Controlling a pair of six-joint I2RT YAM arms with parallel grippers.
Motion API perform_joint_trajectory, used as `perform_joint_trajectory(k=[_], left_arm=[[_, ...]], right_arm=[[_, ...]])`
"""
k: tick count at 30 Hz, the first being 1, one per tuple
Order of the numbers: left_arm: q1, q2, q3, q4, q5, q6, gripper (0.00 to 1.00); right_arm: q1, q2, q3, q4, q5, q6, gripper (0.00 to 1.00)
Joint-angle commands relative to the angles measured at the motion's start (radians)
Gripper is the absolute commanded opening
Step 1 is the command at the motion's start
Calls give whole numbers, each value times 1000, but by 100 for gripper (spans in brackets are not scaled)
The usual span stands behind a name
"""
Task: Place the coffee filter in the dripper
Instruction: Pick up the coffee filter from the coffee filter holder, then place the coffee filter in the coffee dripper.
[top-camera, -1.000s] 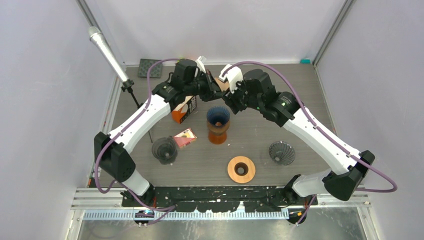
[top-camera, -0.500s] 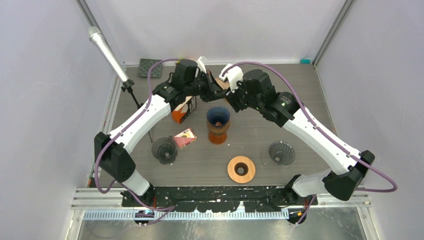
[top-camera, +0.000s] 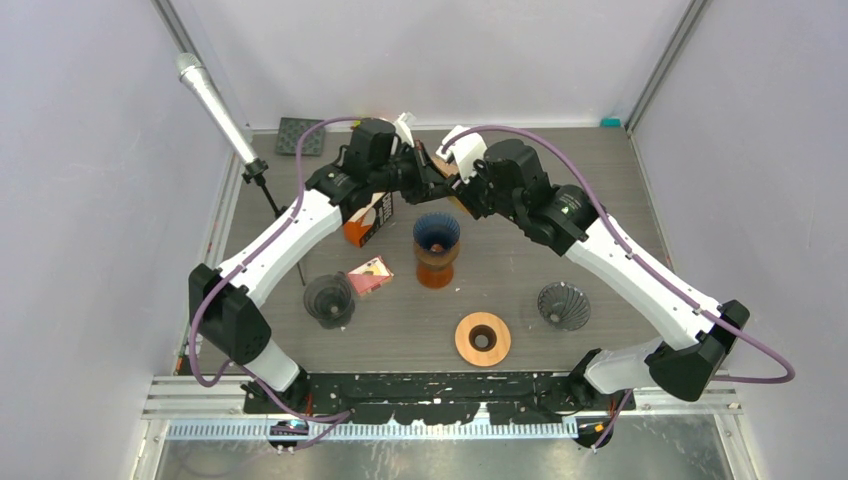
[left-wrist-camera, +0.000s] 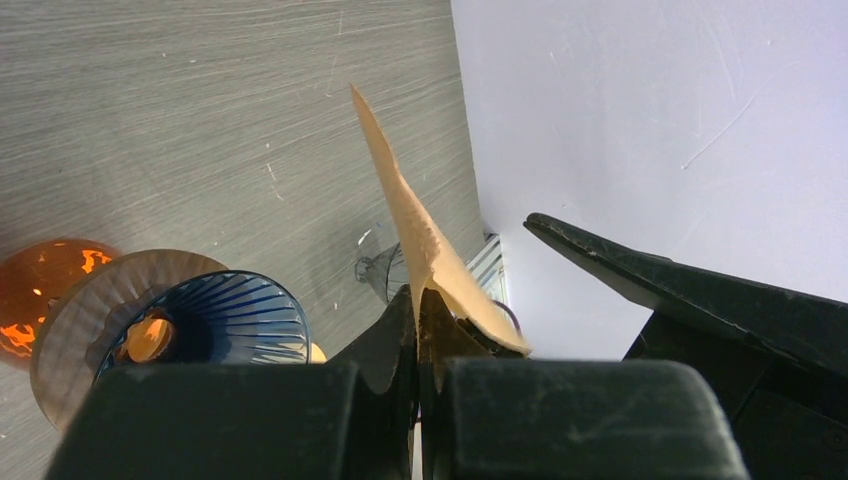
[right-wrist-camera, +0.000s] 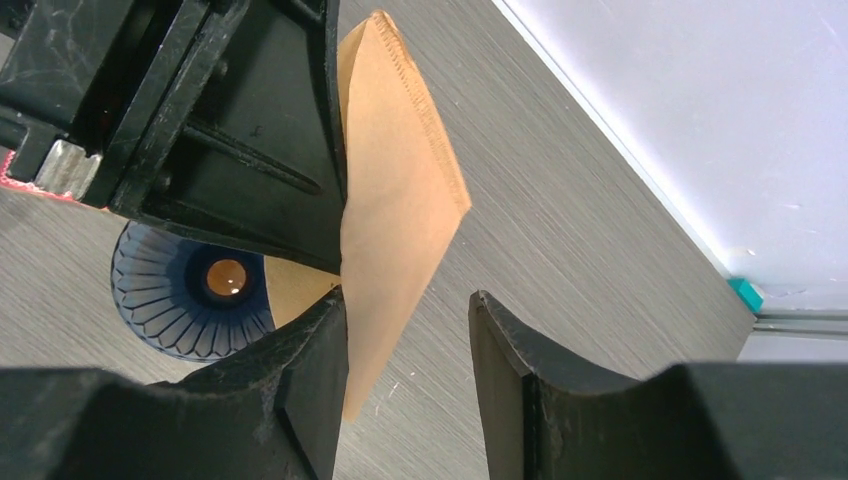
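The coffee filter (right-wrist-camera: 395, 210) is a flat brown paper cone held in the air at the back of the table, above and behind the dripper. My left gripper (left-wrist-camera: 417, 300) is shut on its lower edge, and the filter (left-wrist-camera: 415, 215) stands up out of the jaws. My right gripper (right-wrist-camera: 408, 310) is open around the filter's free tip: the paper lies against the left finger, with a gap to the right one. The blue ribbed dripper (top-camera: 437, 232) sits on an orange-brown stand in mid-table, also seen as the dripper (right-wrist-camera: 190, 295) below the grippers. Both grippers meet around the filter (top-camera: 450, 170).
A dark dripper (top-camera: 329, 298) stands front left and a grey one (top-camera: 563, 305) front right. A wooden ring (top-camera: 483, 338) lies near the front. An orange box (top-camera: 368, 218) and a pink packet (top-camera: 370, 275) lie left of the stand. A microphone stand (top-camera: 215, 105) rises at the left edge.
The right gripper's jaws have narrowed around the filter's tip. The left gripper still holds the filter; both arms have barely shifted.
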Motion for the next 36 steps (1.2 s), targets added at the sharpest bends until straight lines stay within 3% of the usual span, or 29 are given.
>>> perform_joint_trajectory(k=[1,14,27,36], left_arm=[[-6,-12,6,47,18,44,0],[-19,-15,14,54,27,124,0],[-20,-26,48,-44,-93,266,0],[-20,-17,71,-107,-188,306,0]], right_arm=[[10,-22,5,57,61,-27,50],[25,20,-3,68,97,0,43],[28,26,0,98,205,30,9],[28,19,-7,105,225,61,3]])
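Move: The coffee filter, still held by one side in the left fingers, has its middle about 2 cm left of the right hand and 2 cm ahead, at the same height; from the left hand it is some 3 cm right and 1 cm ahead. The blue dripper on its carafe sits roughly 4 cm back, 6 cm left and 15 cm below the right hand. The coffee filter holder stands about 19 cm left, 5 cm ahead and 26 cm down. Forward about 2 cm and a touch to the right, with a small rise and dip on the way, the right hand swings some 10 degrees clockwise and shuts its half-open fingers, pinching the filter's near edge. The left keeps its pinch and tilts roughly 15 degrees, fingertips lifting slightly, while shifting about 2 cm right and down. ##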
